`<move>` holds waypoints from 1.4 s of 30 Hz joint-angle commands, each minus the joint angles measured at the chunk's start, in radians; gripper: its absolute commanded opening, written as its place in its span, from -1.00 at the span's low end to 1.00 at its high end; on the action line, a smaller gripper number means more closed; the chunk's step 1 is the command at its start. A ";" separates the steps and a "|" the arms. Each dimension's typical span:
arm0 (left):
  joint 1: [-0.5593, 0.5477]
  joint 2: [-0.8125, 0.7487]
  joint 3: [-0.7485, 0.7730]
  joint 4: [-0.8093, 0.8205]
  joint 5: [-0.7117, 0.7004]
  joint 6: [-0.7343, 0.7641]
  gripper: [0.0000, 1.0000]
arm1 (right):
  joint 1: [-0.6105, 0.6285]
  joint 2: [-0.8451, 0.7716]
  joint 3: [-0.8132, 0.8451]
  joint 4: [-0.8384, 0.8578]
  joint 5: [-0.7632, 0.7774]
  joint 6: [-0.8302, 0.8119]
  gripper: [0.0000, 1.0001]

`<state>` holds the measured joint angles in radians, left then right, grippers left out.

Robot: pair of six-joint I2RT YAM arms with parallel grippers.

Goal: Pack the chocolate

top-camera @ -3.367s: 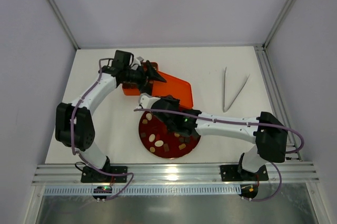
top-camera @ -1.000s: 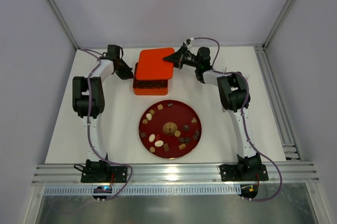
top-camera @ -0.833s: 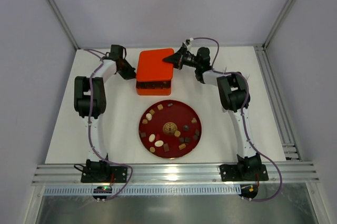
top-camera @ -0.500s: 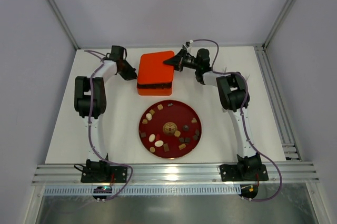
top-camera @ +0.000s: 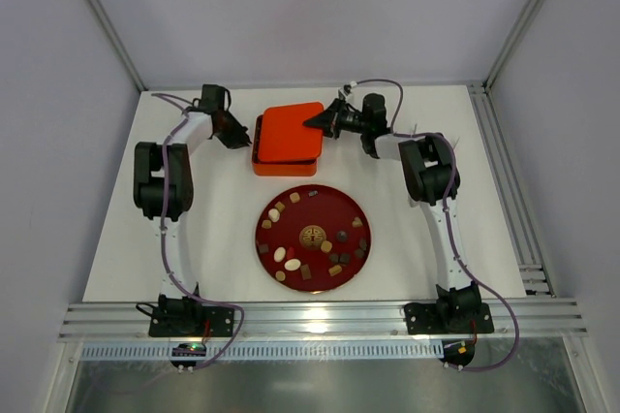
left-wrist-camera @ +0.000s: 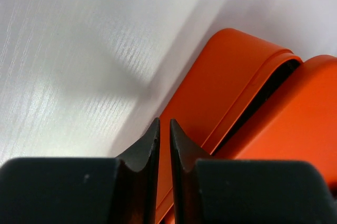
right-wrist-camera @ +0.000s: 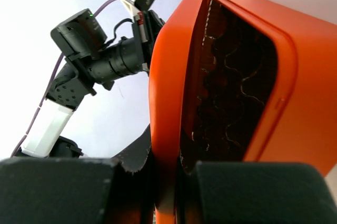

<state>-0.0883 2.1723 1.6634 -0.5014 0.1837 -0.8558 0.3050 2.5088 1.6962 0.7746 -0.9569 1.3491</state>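
Note:
Several small chocolate (top-camera: 292, 264) pieces in brown, tan and cream lie on the dark red round plate (top-camera: 312, 188). Behind the plate stands the orange box (top-camera: 284, 169), with the orange lid (top-camera: 289, 132) lying over it. My right gripper (top-camera: 313, 123) is shut on the lid's right edge (right-wrist-camera: 171, 103). Dark ruffled liners (right-wrist-camera: 226, 87) show in the gap under the lid. My left gripper (top-camera: 247, 140) is shut with nothing between its fingers (left-wrist-camera: 164, 129), its tips against the left side of the box (left-wrist-camera: 221, 82).
Both arms reach to the far half of the white table, one on each side of the box. A metal rail (top-camera: 496, 171) runs along the table's right edge. Grey walls close in the back and sides.
The right gripper has brought the lid down and slightly left, so it now covers the box. The left gripper has stayed at the box's left side.

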 commanded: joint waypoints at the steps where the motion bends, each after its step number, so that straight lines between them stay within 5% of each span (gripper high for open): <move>1: 0.005 -0.065 -0.010 0.027 0.008 0.017 -0.78 | -0.007 -0.036 -0.016 0.000 -0.017 -0.039 -0.76; 18: 0.005 -0.063 -0.011 0.029 0.020 0.018 -0.77 | -0.029 -0.128 -0.052 -0.208 0.000 -0.192 -0.20; 26: 0.005 -0.063 -0.016 0.029 0.023 0.018 -0.77 | -0.029 -0.149 -0.009 -0.452 0.027 -0.350 -0.13; 42: 0.005 -0.060 -0.016 0.031 0.028 0.018 -0.77 | -0.033 -0.188 0.005 -0.623 0.067 -0.467 -0.05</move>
<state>-0.0883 2.1551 1.6520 -0.4976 0.2028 -0.8528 0.2775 2.3741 1.6802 0.2279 -0.9188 0.9340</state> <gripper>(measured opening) 0.115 0.469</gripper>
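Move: The right hand holds the orange lid by its right edge, fingers pointing left; the lid's middle is about 6 cm left, 2 cm back and 1 cm lower. The chocolate box it is meant to close has its middle some 8 cm left of that hand, 2 cm back and 8 cm below. The red plate lies about 25 cm back, straight behind and 11 cm below. From the left hand, shut at the box's left wall, the box's middle is 10 cm right, level front to back and 2 cm lower. Down first, then rightward: the right hand sinks about 2.5 cm with the lid over the box, starts opening its fingers on the way and gives up the pinch. It draws some 3 cm right and slightly back while its fingers tip down about 15 degrees, open above and below the lid's edge. The left hand stays shut against the box's left wall. ##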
